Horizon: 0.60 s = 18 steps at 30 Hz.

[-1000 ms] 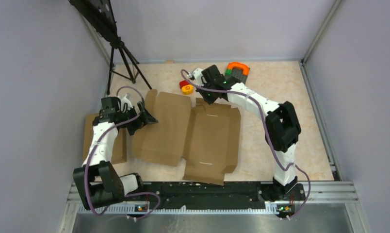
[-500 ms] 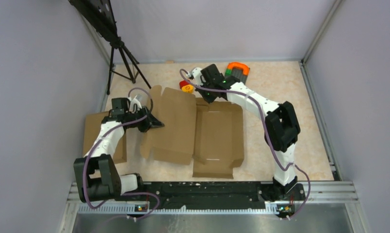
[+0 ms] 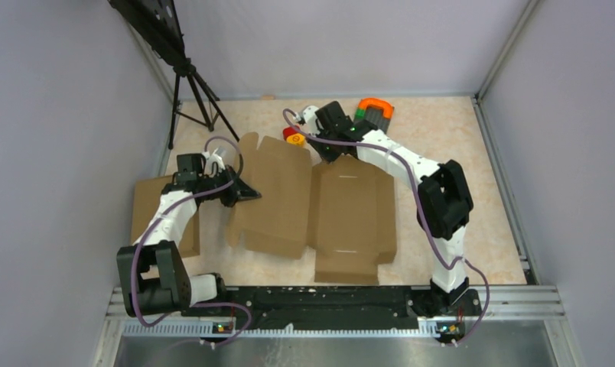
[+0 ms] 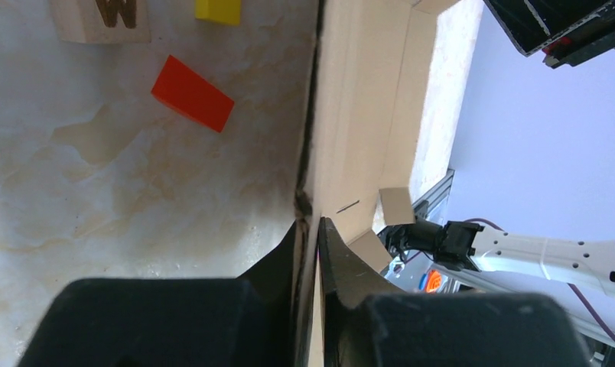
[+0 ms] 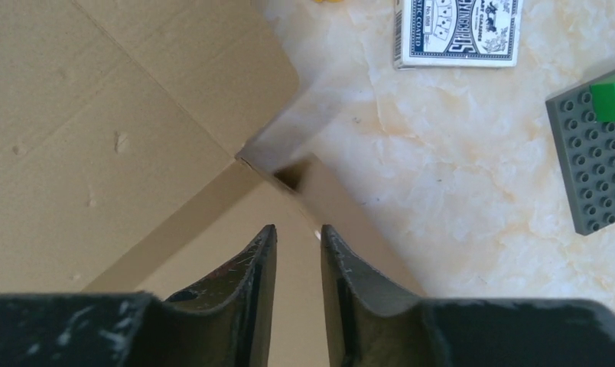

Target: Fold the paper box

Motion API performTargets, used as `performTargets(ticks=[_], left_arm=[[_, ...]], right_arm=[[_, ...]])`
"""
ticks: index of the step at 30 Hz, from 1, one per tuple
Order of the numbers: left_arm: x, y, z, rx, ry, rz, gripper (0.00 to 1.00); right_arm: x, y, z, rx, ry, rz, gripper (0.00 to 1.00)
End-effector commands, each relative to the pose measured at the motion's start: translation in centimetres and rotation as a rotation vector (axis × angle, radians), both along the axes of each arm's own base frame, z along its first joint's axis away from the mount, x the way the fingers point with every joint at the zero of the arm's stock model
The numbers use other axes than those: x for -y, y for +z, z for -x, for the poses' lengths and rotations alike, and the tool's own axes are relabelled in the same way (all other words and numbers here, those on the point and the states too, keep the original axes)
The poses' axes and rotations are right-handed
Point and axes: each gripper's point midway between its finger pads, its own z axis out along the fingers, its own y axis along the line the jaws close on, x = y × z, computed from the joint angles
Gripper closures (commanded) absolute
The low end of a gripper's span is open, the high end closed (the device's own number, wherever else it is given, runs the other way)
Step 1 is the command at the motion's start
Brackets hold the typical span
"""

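The paper box (image 3: 312, 206) is a flat brown die-cut sheet with flaps, lying in the middle of the table. My left gripper (image 3: 247, 193) is shut on its left edge. In the left wrist view that edge (image 4: 366, 115) runs up from between the two black fingers, which pinch it at the left gripper's tips (image 4: 310, 228). My right gripper (image 3: 323, 149) hovers at the sheet's far edge. Its jaws (image 5: 297, 229) stand slightly open, with only the cardboard (image 5: 98, 115) showing below the gap and nothing between them.
A second brown box (image 3: 148, 214) lies under the left arm. A red block (image 4: 192, 103), a yellow block (image 4: 218, 9) and a lettered wooden block (image 4: 102, 19) sit under the sheet's left part. A card deck (image 5: 457, 30), grey stud plate (image 5: 595, 153) and tripod (image 3: 190, 92) are at the back.
The left gripper closed on the sheet's left edge and the sheet slid right. The right gripper went from shut to slightly open at the far edge.
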Motion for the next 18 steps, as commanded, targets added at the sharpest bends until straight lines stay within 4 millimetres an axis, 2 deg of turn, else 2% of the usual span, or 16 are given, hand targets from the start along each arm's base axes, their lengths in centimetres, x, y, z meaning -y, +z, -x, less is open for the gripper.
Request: performTargets(ticks=[1,4,7,11,14,16,18], left_arm=[[-0.1,1.0,-0.3,0.047,-0.009,-0.027,0.95],[-0.1,1.1,-0.3,0.046,-0.010,-0.030,0.94],[-0.1,1.1,-0.2,0.043,-0.012,-0.026,0.94],[-0.1,1.3,-0.2,0.046,-0.014,-0.031,0.94],[-0.1,1.4,-0.3,0.048,-0.014,-0.030,0.94],[-0.1,1.5,-0.2,0.048,-0.015,-0.026,0.94],[0.0,1.7,-0.3,0.054,-0.016,-0.023,0.94]], right_arm=[[-0.9,2.1,-1.0,0.068,-0.029,-0.003,0.69],[-0.4,2.3,-1.1,0.075,-0.043,0.005,0.61],[0.0,2.9,-1.3,0.074,-0.060,-0.015,0.44],[1.6,5.3,-1.4,0.092,-0.141,-0.049,0.30],[4.4,8.0,-0.8,0.085,-0.252,-0.129,0.29],[7.2,8.7,-0.3,0.063,-0.364,-0.203,0.28],[10.6,8.6,0.4,0.047,-0.503,-0.281,0.28]])
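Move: The tray's far end wall runs between the right fingers near its left corner. The wall's middle is about 5 cm to the right of that hand, level with it fore and aft and some 3 cm lower. The card deck lies about 10 cm ahead and 1 cm left, the yellow toy 6 cm ahead and 9 cm left, both some 8 cm below. From the left hand, that wall's middle is about 23 cm right, 10 cm ahead and 5 cm below. The right fingers let go of the far end wall at its left corner, spreading from about a quarter to nearly three-quarters open almost in place. The hand then speeds off to the right along the wall, about 4 cm, rising some 2 cm and turning roughly 15 degrees clockwise. The left hand stays put and keeps its pinch on the raised lid panel's edge. ##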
